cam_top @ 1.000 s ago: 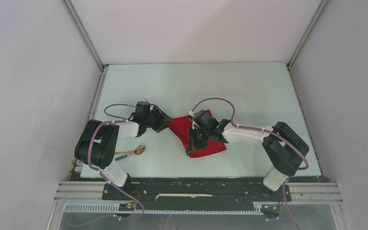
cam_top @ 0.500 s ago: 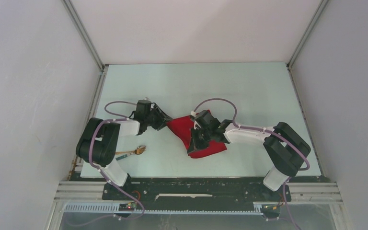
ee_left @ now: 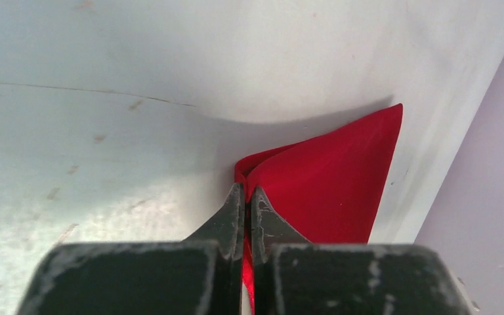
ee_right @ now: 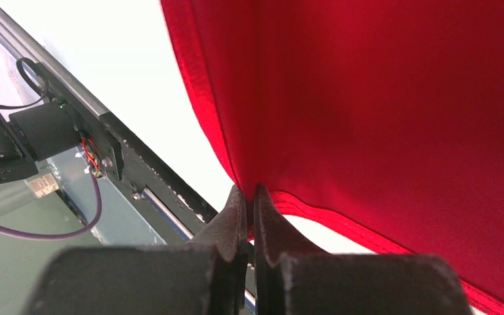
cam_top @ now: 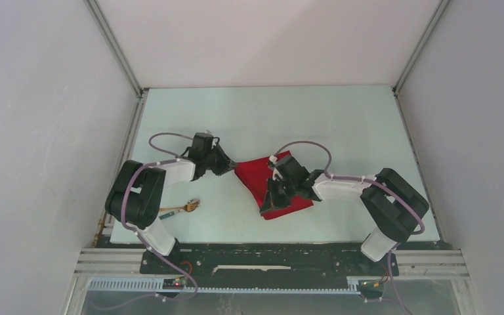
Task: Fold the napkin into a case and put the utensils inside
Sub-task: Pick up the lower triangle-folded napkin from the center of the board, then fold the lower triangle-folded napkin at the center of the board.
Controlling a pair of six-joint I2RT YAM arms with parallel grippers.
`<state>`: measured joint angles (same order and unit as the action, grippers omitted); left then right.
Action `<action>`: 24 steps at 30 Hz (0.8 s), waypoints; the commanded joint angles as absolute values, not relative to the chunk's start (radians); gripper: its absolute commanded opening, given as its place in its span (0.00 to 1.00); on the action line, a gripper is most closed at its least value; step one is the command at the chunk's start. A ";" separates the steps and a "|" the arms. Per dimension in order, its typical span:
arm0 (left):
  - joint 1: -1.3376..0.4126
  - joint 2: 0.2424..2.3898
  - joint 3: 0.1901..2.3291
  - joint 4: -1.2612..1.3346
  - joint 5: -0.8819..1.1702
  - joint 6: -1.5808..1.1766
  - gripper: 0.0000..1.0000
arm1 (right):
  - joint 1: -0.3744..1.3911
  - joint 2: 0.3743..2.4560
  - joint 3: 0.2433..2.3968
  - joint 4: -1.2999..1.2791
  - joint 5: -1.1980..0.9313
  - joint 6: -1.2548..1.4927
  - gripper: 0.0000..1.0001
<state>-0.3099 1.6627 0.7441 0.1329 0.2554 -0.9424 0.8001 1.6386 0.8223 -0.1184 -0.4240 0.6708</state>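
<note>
The red napkin [cam_top: 257,177] lies folded near the middle of the table, partly lifted between both arms. My left gripper [cam_top: 231,165] is shut on its left corner; the left wrist view shows the cloth [ee_left: 331,177] pinched between the closed fingertips [ee_left: 246,190]. My right gripper [cam_top: 271,200] is shut on the napkin's near edge; the right wrist view shows the hemmed cloth [ee_right: 394,105] hanging above the closed fingertips [ee_right: 246,190]. The wooden fork [cam_top: 185,208] lies at the table's near left, with the teal utensil [cam_top: 166,215] beside it. Neither gripper is near them.
The enclosure's white walls ring the table. A black rail [cam_top: 269,259] with cables runs along the near edge, also in the right wrist view [ee_right: 138,170]. The left arm's base [cam_top: 138,197] stands just left of the fork.
Both grippers have moved to the right and a little away from me, carrying the napkin with them. The napkin now sits slightly further right. The fork and teal utensil have not moved.
</note>
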 commanded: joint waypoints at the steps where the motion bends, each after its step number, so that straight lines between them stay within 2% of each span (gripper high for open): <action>1: -0.358 1.624 0.866 -0.008 0.156 -0.885 0.00 | 0.757 1.571 0.725 0.027 -0.521 0.744 0.00; 14: -0.459 1.695 1.104 -0.299 -0.044 -0.970 0.00 | 0.607 1.508 0.561 0.187 -0.697 0.778 0.00; 24: -0.579 1.866 1.449 -0.634 -0.244 -1.032 0.00 | 0.507 1.470 0.469 0.239 -0.782 0.782 0.00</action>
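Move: The left hand has just shut on the folded napkin's far left corner, and the napkin's middle lies about 11 cm to its right and 7 cm back, some 2 cm lower. The right hand already pinches the near left corner, with that middle roughly 8 cm ahead, 4 cm to its right and 3 cm lower. The wooden fork lies about 18 cm to the left of the left hand and 14 cm back, and the knife some 21 cm left and 17 cm back. Keeping its pinch on the far left corner, the left hand carries it about 5.5 cm to the right and 4 cm up with a small drift forward, rolling nearly 20 degrees so the fingers point more steeply down. The right hand keeps its corner and goes right alongside by about 5 cm, dipping slightly before rising a little above its start, its fingers tipping towards level by a similar angle. ##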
